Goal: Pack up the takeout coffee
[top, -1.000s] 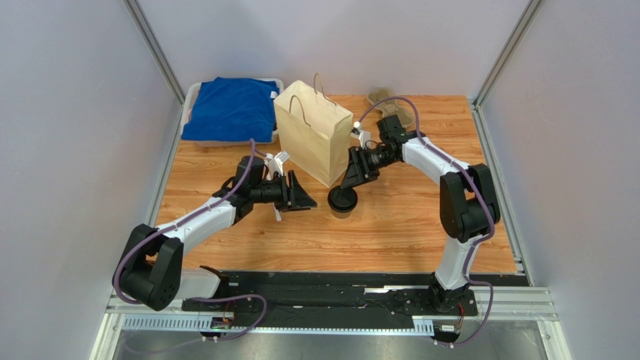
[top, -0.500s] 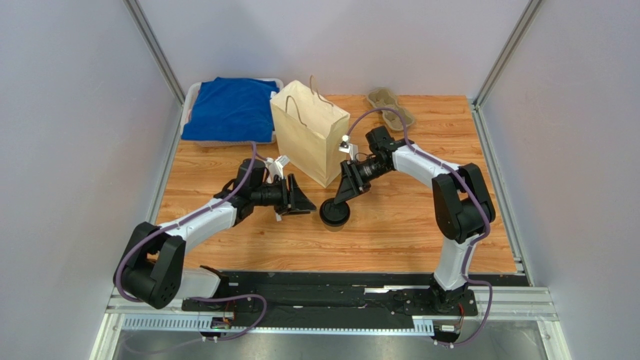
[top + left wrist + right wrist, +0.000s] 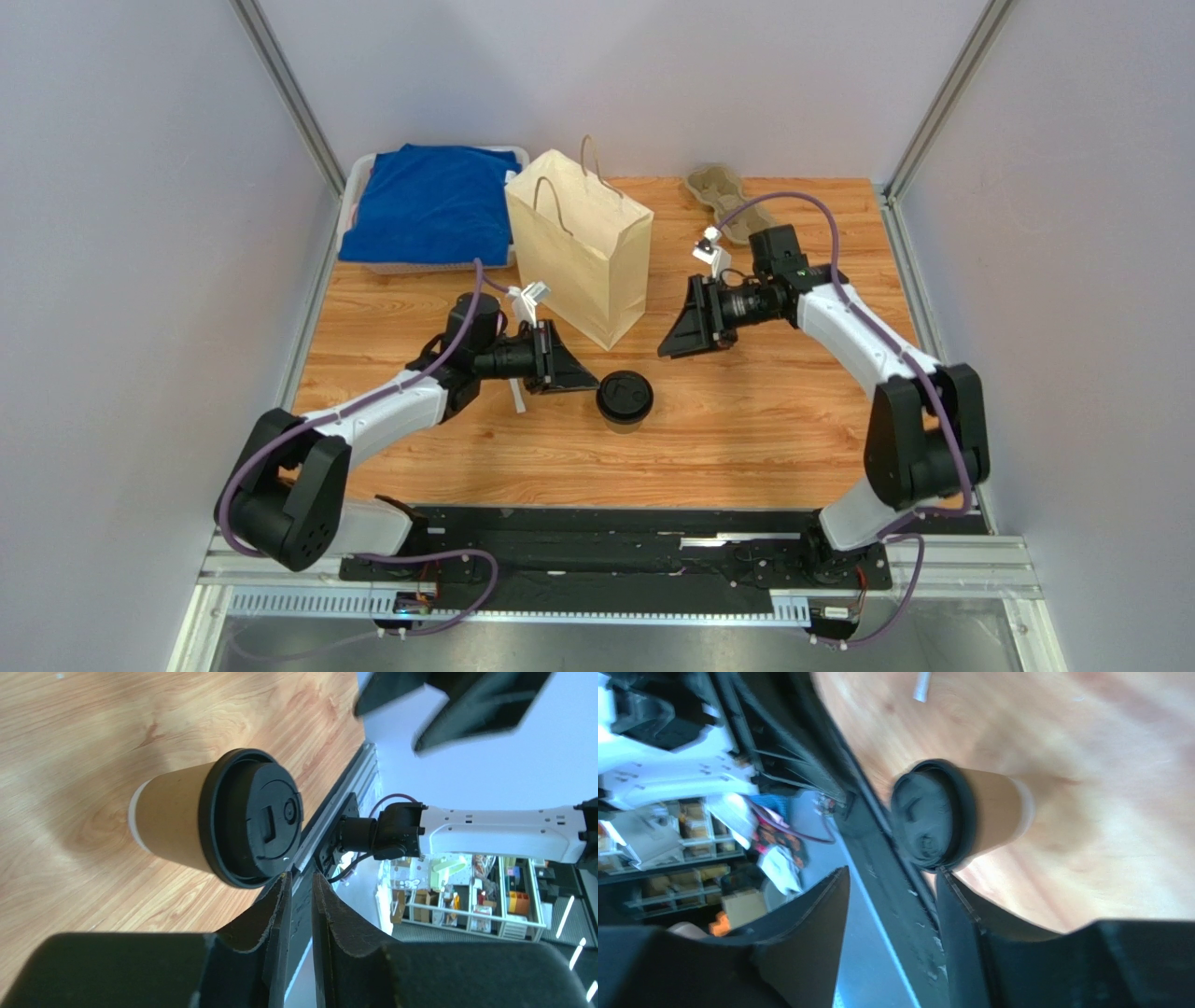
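The takeout coffee (image 3: pixel 623 396), a brown paper cup with a black lid, stands upright on the wooden table, free of both grippers. My left gripper (image 3: pixel 568 373) sits just left of it; in the left wrist view its jaws (image 3: pixel 300 876) are open only a narrow slit with nothing between them, and the cup (image 3: pixel 210 819) lies just beyond the fingertips. My right gripper (image 3: pixel 687 333) hovers up and to the right of the cup, open and empty. In the right wrist view the cup (image 3: pixel 962 815) lies past the fingertips of the right gripper (image 3: pixel 894 871).
A tan paper bag (image 3: pixel 579 266) stands upright behind the cup, between the two arms. A bin with a blue cloth (image 3: pixel 428 203) is at the back left. A pulp cup tray (image 3: pixel 716 185) lies at the back. A thin white straw (image 3: pixel 516 396) rests under my left gripper.
The right gripper carried the cup a little left and nearer, let it go and drew back up-right. The left jaws narrowed and edged toward the cup.
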Tool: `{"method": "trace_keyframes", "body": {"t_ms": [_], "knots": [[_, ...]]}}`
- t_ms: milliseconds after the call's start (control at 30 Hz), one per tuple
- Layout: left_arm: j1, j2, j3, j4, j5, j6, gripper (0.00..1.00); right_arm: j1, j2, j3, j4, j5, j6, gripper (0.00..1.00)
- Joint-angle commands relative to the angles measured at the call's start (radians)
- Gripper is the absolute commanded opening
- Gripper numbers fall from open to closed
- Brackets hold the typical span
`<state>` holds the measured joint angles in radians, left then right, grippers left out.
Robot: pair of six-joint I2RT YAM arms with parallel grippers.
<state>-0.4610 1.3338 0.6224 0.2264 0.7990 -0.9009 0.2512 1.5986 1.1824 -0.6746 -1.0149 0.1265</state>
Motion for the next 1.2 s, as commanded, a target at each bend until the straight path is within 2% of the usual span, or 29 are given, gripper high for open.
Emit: {"method": "trace_keyframes", "body": {"t_ms": [0,100,300,400,967,1067,1167], "knots": [[-0.053,0.06,0.062,0.125,-0.004,-0.046,0.22,0.078,-0.152,-0.173,0.261,-0.042,0.356,0.47],[-0.073,0.111,0.076,0.166,-0.011,-0.078,0.17,0.134,-0.161,-0.216,0.32,-0.018,0.433,0.39],[-0.08,0.2,0.099,0.206,-0.012,-0.11,0.06,0.157,-0.092,-0.271,0.452,-0.007,0.535,0.29],[-0.079,0.238,0.093,0.202,-0.021,-0.122,0.02,0.158,-0.054,-0.279,0.455,0.002,0.516,0.26],[-0.062,0.33,0.05,0.145,-0.026,-0.115,0.0,0.134,0.103,-0.305,0.294,0.159,0.388,0.24],[-0.064,0.314,0.057,0.178,0.006,-0.135,0.0,0.143,0.107,-0.277,0.285,0.121,0.369,0.22],[-0.087,0.263,0.112,0.202,0.052,-0.135,0.0,0.163,0.045,-0.23,0.346,0.032,0.374,0.26]]}}
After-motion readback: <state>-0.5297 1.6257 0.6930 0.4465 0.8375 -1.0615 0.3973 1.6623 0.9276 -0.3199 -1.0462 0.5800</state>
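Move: The lidded coffee cup stands close to both hands. From the left hand its middle is about 5 cm to the right, 1 cm back and some 9 cm down; from the right hand it is roughly 6 cm back, 6 cm to the left and 11 cm down. The paper bag rises about 23 cm ahead of the left hand and 1 cm to its left, and the white straw lies around 10 cm ahead and 14 cm left of that hand on the table. Onto the cup's black lid both hands close in from opposite sides. The left goes about 4 cm right, then 3 cm down, shutting its fingers; the right swings some 5 cm back and 4 cm left, then sinks about 6 cm, rolling roughly 20 degrees and half closing. Their fingertips come to bear on the lid's top side by side and stay there, pressing down. ##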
